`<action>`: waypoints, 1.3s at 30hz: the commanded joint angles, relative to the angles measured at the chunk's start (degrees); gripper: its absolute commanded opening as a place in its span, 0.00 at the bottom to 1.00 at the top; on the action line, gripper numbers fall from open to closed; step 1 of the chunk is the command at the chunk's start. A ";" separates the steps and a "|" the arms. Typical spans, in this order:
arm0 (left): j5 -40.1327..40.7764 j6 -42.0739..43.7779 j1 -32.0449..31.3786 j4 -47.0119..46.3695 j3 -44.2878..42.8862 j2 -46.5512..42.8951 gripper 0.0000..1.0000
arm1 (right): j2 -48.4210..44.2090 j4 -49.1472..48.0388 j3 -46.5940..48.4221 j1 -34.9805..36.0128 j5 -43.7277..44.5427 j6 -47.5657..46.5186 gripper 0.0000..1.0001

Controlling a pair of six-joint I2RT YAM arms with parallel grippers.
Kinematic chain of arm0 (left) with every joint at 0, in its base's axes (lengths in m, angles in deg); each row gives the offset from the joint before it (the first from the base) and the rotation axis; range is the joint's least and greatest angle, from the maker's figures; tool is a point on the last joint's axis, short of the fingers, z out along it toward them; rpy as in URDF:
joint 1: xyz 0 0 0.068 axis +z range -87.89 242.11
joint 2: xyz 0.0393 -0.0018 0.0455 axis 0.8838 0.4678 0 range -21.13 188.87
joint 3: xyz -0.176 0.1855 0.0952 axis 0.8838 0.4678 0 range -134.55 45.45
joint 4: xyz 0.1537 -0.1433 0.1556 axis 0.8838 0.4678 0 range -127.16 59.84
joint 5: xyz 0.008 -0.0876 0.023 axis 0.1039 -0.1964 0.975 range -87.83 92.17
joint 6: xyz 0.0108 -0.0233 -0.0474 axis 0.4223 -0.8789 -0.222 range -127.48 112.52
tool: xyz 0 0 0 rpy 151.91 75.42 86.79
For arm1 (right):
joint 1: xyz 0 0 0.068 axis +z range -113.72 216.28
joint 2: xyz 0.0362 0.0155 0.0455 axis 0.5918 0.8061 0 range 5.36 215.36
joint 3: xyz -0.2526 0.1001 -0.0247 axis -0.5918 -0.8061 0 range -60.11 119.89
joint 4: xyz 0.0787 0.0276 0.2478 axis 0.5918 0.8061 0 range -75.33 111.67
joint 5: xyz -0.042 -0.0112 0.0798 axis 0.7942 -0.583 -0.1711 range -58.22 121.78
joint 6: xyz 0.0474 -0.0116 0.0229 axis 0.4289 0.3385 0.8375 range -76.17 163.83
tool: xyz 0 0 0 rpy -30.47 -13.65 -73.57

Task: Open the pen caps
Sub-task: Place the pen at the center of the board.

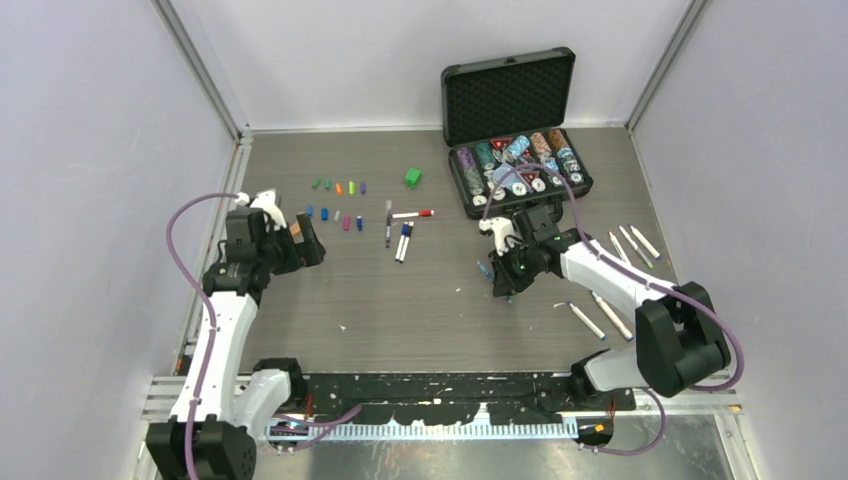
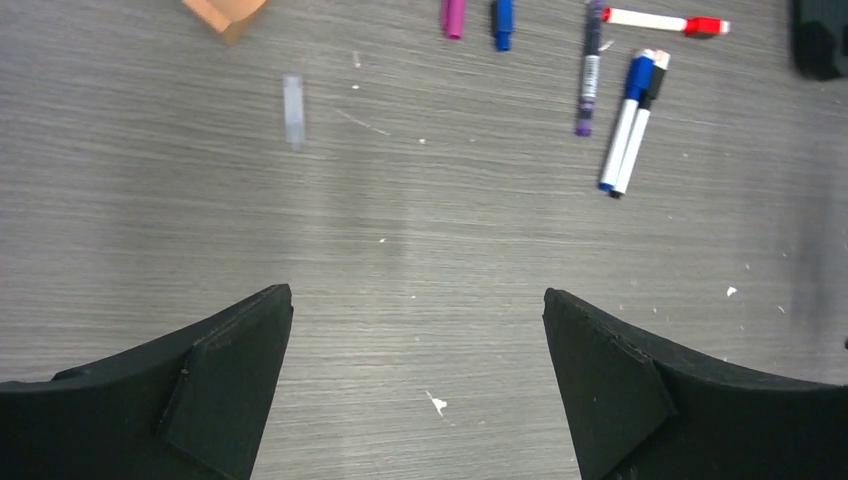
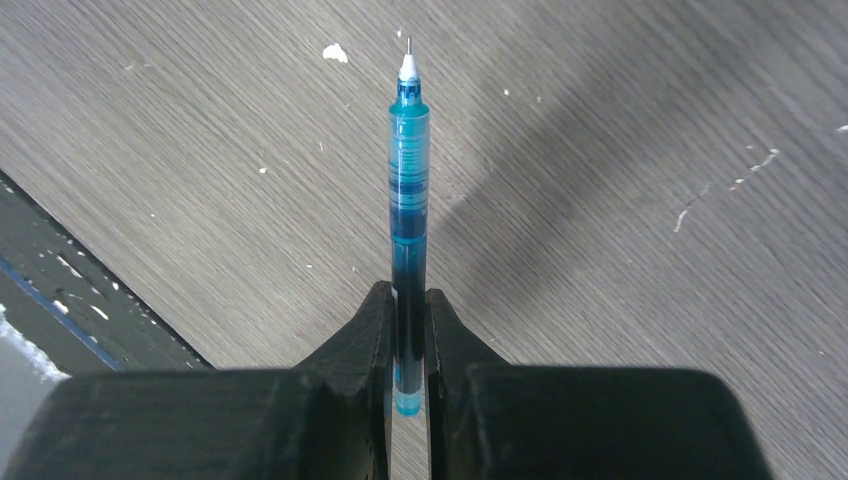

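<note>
Pen caps lie in two short rows at the back left of the table, one row behind the other. My left gripper hangs open over bare table just short of them, nothing between its fingers. In its wrist view a pale cap looks blurred, and purple and blue caps lie ahead. Capped pens lie mid-table. My right gripper is shut on a teal pen with its bare tip pointing away from the fingers.
An open black case of poker chips stands at the back right. A green cube sits behind the pens. Uncapped pens lie to the right and right front. An orange-brown block shows near the left gripper.
</note>
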 commanded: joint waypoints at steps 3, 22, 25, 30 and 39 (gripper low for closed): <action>1.04 1.80 -4.10 -2.42 -0.76 -3.33 1.00 | 3.64 -0.54 3.51 2.95 3.67 -0.10 0.09; -0.74 1.63 -4.22 -2.51 -1.07 -3.21 1.00 | 11.07 -0.77 5.98 4.94 10.46 0.84 0.21; -0.80 1.63 -4.21 -2.61 -1.06 -3.10 1.00 | 11.17 -0.61 6.10 4.93 10.28 0.74 0.28; -1.00 1.62 -4.21 -2.64 -1.16 -3.03 1.00 | 11.64 -0.27 6.37 4.98 10.20 0.70 0.37; -4.36 0.50 -4.20 -3.93 -0.71 -3.23 1.00 | 9.98 0.49 6.85 4.90 8.80 0.67 0.40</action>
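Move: The right hand already holds the uncapped blue pen near its tail, nib pointing forward-left. The board spot for the pen's middle lies about 3 cm ahead, 2 cm to the left and 4 cm below. The uncapped marker is some 25 cm right and 5 cm back; the marker pair is about 26 cm left and 17 cm ahead; the chip case's middle is roughly 36 cm ahead and 7 cm right. From the left hand, that spot is about 49 cm right, 2 cm back and 14 cm lower. The right hand lowers the blue pen about 4 cm onto the board, easing roughly 1 cm forward on the way, while its fingers tip some 10 degrees steeper towards pointing straight down. As the descent slows, the fingers begin to part, then open clearly once the hand has stopped low over the tail end, letting go of the pen and staying there on either side of it. ##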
